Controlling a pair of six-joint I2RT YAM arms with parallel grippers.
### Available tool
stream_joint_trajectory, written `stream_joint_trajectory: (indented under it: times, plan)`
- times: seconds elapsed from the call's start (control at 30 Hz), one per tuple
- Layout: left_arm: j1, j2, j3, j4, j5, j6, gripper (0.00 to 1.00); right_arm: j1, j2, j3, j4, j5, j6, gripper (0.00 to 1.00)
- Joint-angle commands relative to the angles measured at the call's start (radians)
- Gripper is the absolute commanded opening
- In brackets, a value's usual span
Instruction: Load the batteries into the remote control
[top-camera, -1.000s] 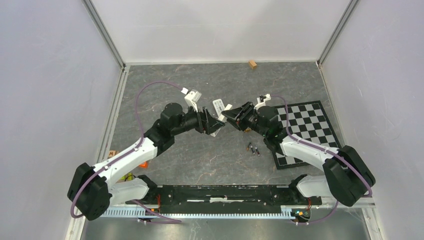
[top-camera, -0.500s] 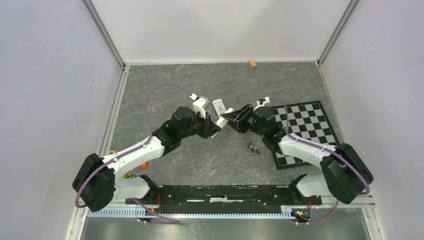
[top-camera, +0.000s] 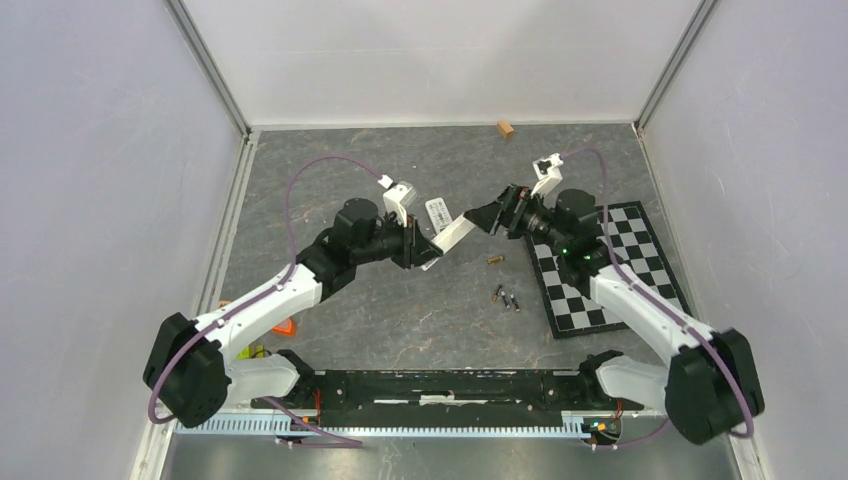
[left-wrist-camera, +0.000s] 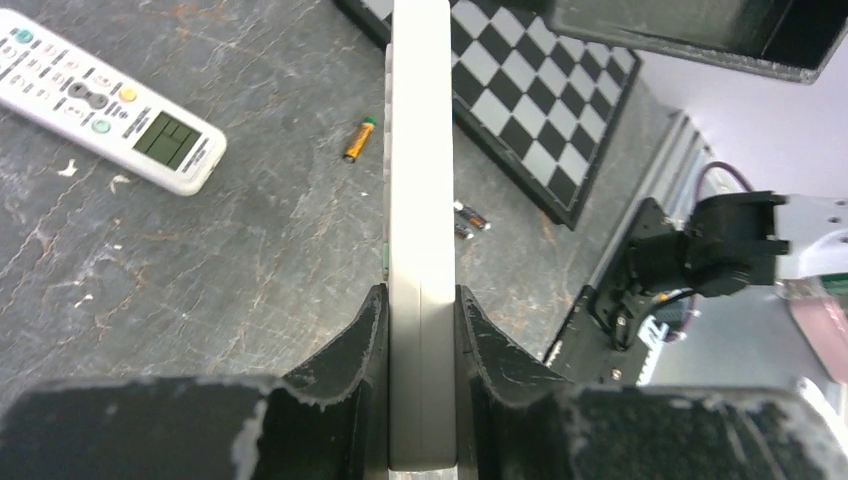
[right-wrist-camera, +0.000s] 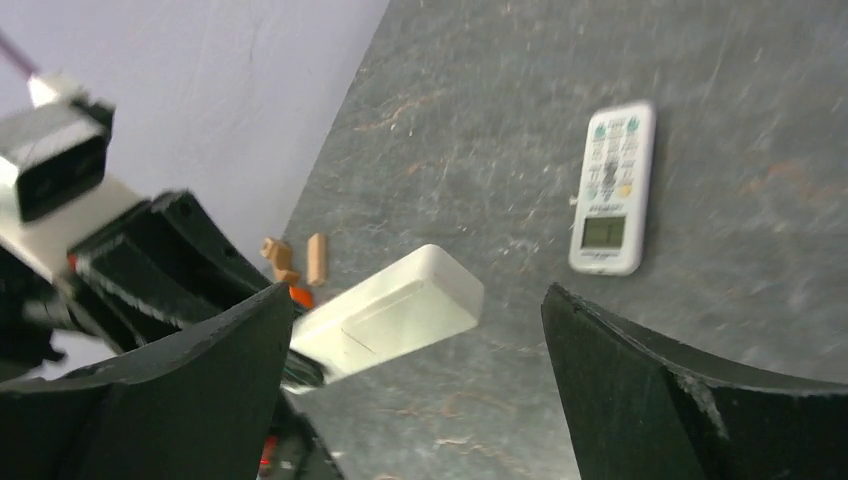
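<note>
The remote control (top-camera: 451, 234) is a slim white bar held off the table, plain back toward the right wrist camera (right-wrist-camera: 390, 310). My left gripper (top-camera: 428, 245) is shut on its near end; in the left wrist view the remote (left-wrist-camera: 420, 170) stands edge-on between the fingers (left-wrist-camera: 352, 345). My right gripper (top-camera: 492, 215) hangs open just right of the remote's free end, touching nothing. A brownish-gold battery (top-camera: 494, 260) lies on the table, also seen from the left wrist (left-wrist-camera: 359, 139). Three dark batteries (top-camera: 506, 297) lie nearer the arms.
A shorter white remote with a display window (top-camera: 437, 212) lies behind the held one. The checkerboard mat (top-camera: 610, 275) covers the right side under the right arm. A wooden block (top-camera: 506, 128) sits by the back wall. Small orange pieces (top-camera: 287, 327) lie at the left.
The left gripper closed on the remote. The right gripper then let go, opened wide and drew back to the right, uncovering the gold battery.
</note>
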Motion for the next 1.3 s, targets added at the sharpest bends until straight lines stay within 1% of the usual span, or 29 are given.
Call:
stream_joint_trajectory:
  times: [0.0,0.13,0.2,0.3,0.37,0.47,0.53,0.63,0.77,0.83,0.87,0.9,1.03,1.17,1.27]
  plan:
    - [0.064,-0.032,0.099,-0.041,0.222,0.0,0.02,-0.025,-0.12,0.045,-0.062,-0.13,-0.399,0.98]
    - [0.104,-0.038,0.209,-0.149,0.367,0.037,0.02,-0.026,-0.153,0.075,-0.037,-0.283,-0.473,0.98]
    - [0.108,-0.039,0.26,-0.233,0.425,0.097,0.02,-0.026,-0.147,0.094,-0.024,-0.366,-0.474,0.98]
    - [0.11,-0.037,0.317,-0.357,0.493,0.177,0.02,-0.024,-0.138,0.117,-0.028,-0.438,-0.48,0.97]
    - [0.11,-0.04,0.325,-0.398,0.535,0.218,0.02,-0.018,-0.138,0.12,-0.007,-0.498,-0.49,0.92]
    - [0.111,-0.04,0.342,-0.439,0.58,0.257,0.02,0.007,-0.138,0.125,0.016,-0.527,-0.511,0.84]
    - [0.111,-0.041,0.35,-0.442,0.61,0.266,0.02,0.024,-0.135,0.133,0.025,-0.553,-0.516,0.78]
    - [0.111,-0.041,0.355,-0.445,0.66,0.276,0.02,0.056,-0.127,0.14,0.031,-0.581,-0.502,0.73]
    - [0.11,-0.057,0.367,-0.481,0.666,0.317,0.02,0.085,-0.087,0.169,-0.029,-0.632,-0.493,0.62]
    - [0.111,-0.063,0.381,-0.534,0.666,0.359,0.02,0.097,-0.082,0.162,-0.027,-0.643,-0.495,0.58]
    - [0.111,-0.066,0.39,-0.558,0.666,0.378,0.02,0.1,-0.084,0.158,-0.024,-0.643,-0.494,0.53]
    - [0.111,-0.071,0.392,-0.571,0.666,0.386,0.02,0.101,-0.088,0.153,-0.011,-0.65,-0.489,0.51]
    - [0.11,-0.089,0.386,-0.572,0.686,0.396,0.02,0.102,-0.098,0.135,0.04,-0.674,-0.452,0.49]
    - [0.111,-0.095,0.39,-0.57,0.692,0.396,0.02,0.107,-0.092,0.14,0.04,-0.698,-0.435,0.52]
    - [0.111,-0.097,0.391,-0.557,0.698,0.389,0.02,0.11,-0.087,0.141,0.043,-0.701,-0.424,0.52]
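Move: The left hand already grips the white remote by one end; the remote's middle is about 3 cm ahead and 3 cm to the right of that hand, roughly level with it. From the open right hand, that middle lies some 6 cm left, 5 cm back and 2 cm lower. On the table about 20 cm below the right hand, the second remote lies about 7 cm left and level fore-and-aft, and the orange battery about 10 cm back and 8 cm right. Both hands draw back and rise, the right about 13 cm back, turning counter-clockwise and half-closing around the left-held remote. ##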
